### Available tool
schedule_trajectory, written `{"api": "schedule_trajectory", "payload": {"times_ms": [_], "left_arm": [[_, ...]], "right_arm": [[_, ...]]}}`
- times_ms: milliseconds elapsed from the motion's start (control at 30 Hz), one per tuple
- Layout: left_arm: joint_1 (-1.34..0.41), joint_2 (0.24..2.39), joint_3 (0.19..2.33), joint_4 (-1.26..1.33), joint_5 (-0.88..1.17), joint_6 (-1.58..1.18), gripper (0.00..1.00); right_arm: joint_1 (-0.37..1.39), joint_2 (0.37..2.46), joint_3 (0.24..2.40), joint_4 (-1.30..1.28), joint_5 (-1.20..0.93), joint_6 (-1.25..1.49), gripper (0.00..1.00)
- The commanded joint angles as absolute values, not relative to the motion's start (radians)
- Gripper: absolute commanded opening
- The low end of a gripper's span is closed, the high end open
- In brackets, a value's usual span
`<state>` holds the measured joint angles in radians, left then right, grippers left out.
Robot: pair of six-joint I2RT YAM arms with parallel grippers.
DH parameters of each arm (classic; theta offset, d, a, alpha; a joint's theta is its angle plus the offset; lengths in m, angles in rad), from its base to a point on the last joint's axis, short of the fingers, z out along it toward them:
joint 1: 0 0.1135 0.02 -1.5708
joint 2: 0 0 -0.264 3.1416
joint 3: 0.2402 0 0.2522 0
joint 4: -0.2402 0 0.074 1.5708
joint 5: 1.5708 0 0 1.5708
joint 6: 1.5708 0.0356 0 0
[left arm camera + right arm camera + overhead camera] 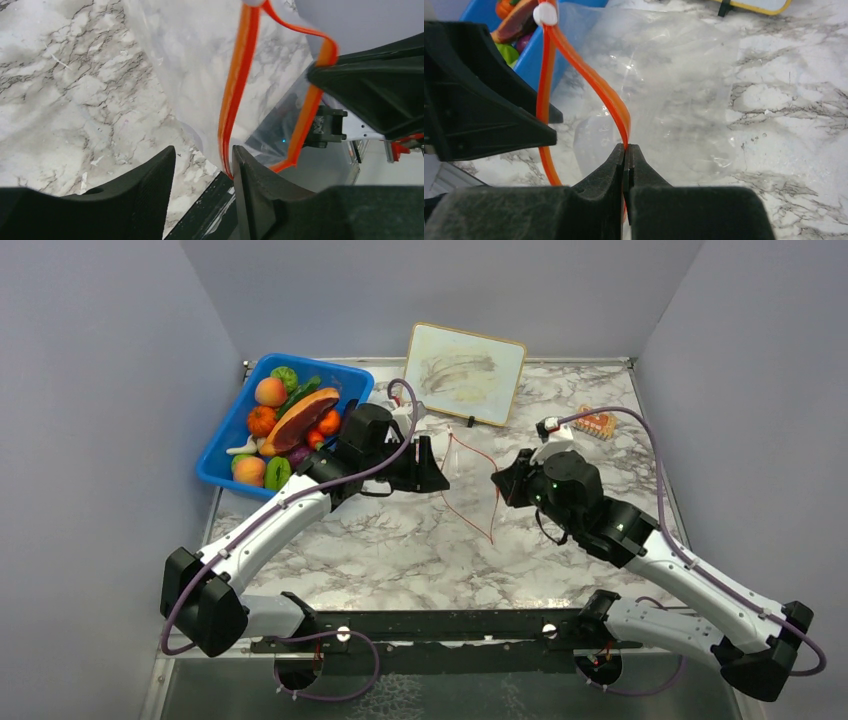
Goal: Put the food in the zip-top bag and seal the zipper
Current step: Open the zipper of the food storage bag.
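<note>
The clear zip-top bag (470,480) hangs between my two grippers over the marble table, its mouth spread apart. My right gripper (626,148) is shut on one side of the orange-red zipper (609,97); the white slider tab (545,14) sits at the strip's far end. My left gripper (204,150) is open, and the other side of the zipper (240,75) rests against the inner face of its right finger without being pinched. The food (300,415), a meat slice with toy fruits and vegetables, lies in the blue bin (222,455) at the back left.
A framed white board (465,372) leans at the back wall. A small orange packet (597,423) lies at the back right. Grey walls close in the table on three sides.
</note>
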<state>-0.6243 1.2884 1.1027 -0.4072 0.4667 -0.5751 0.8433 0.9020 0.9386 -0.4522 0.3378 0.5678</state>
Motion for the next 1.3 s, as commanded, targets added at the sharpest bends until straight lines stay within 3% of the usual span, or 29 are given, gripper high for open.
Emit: {"api": "schedule_trajectory", "payload": {"times_ms": [0, 100, 267, 600, 933, 1267], "left_arm": [[-0.628, 1.260, 1.120, -0.313, 0.505, -0.606, 0.50], [-0.627, 1.226, 1.108, -0.279, 0.467, -0.600, 0.54], [-0.628, 1.160, 1.096, -0.220, 0.417, -0.516, 0.75], [-0.628, 1.145, 1.138, -0.258, 0.058, -0.288, 0.73], [-0.627, 1.222, 1.119, -0.287, -0.311, -0.038, 0.73], [-0.552, 1.347, 1.117, -0.286, -0.488, 0.241, 0.72]], "right_arm": [[0.848, 0.917, 0.896, -0.412, 0.282, 0.581, 0.01], [0.848, 0.932, 0.889, -0.416, 0.322, 0.573, 0.01], [0.848, 0.954, 0.918, -0.474, 0.388, 0.569, 0.01], [0.848, 0.957, 1.049, -0.596, 0.484, 0.537, 0.01], [0.848, 0.930, 0.948, -0.440, 0.307, 0.554, 0.01], [0.848, 0.838, 0.866, -0.368, 0.189, 0.539, 0.01]]}}
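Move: The blue food basket that my opening left hand turns to has its middle about 25 cm ahead, 38 cm to its left and 18 cm below. An orange by the near side wall is roughly 26 cm ahead and 28 cm left; the whiteboard, some 40 cm ahead and 5 cm right. The bag's left zipper edge is still right at these fingertips. From my right hand, the basket lies some 26 cm ahead and 48 cm left. I spread my left fingers wider, come free of the bag's left zipper edge and lift about 7 cm, then swing forward and left some 12 cm each towards the blue basket, sinking back to starting height while the wrist turns some 60 degrees to point the fingers forward and down. My right hand keeps its pinch on the right zipper edge, bobbing down and up a few centimetres. ##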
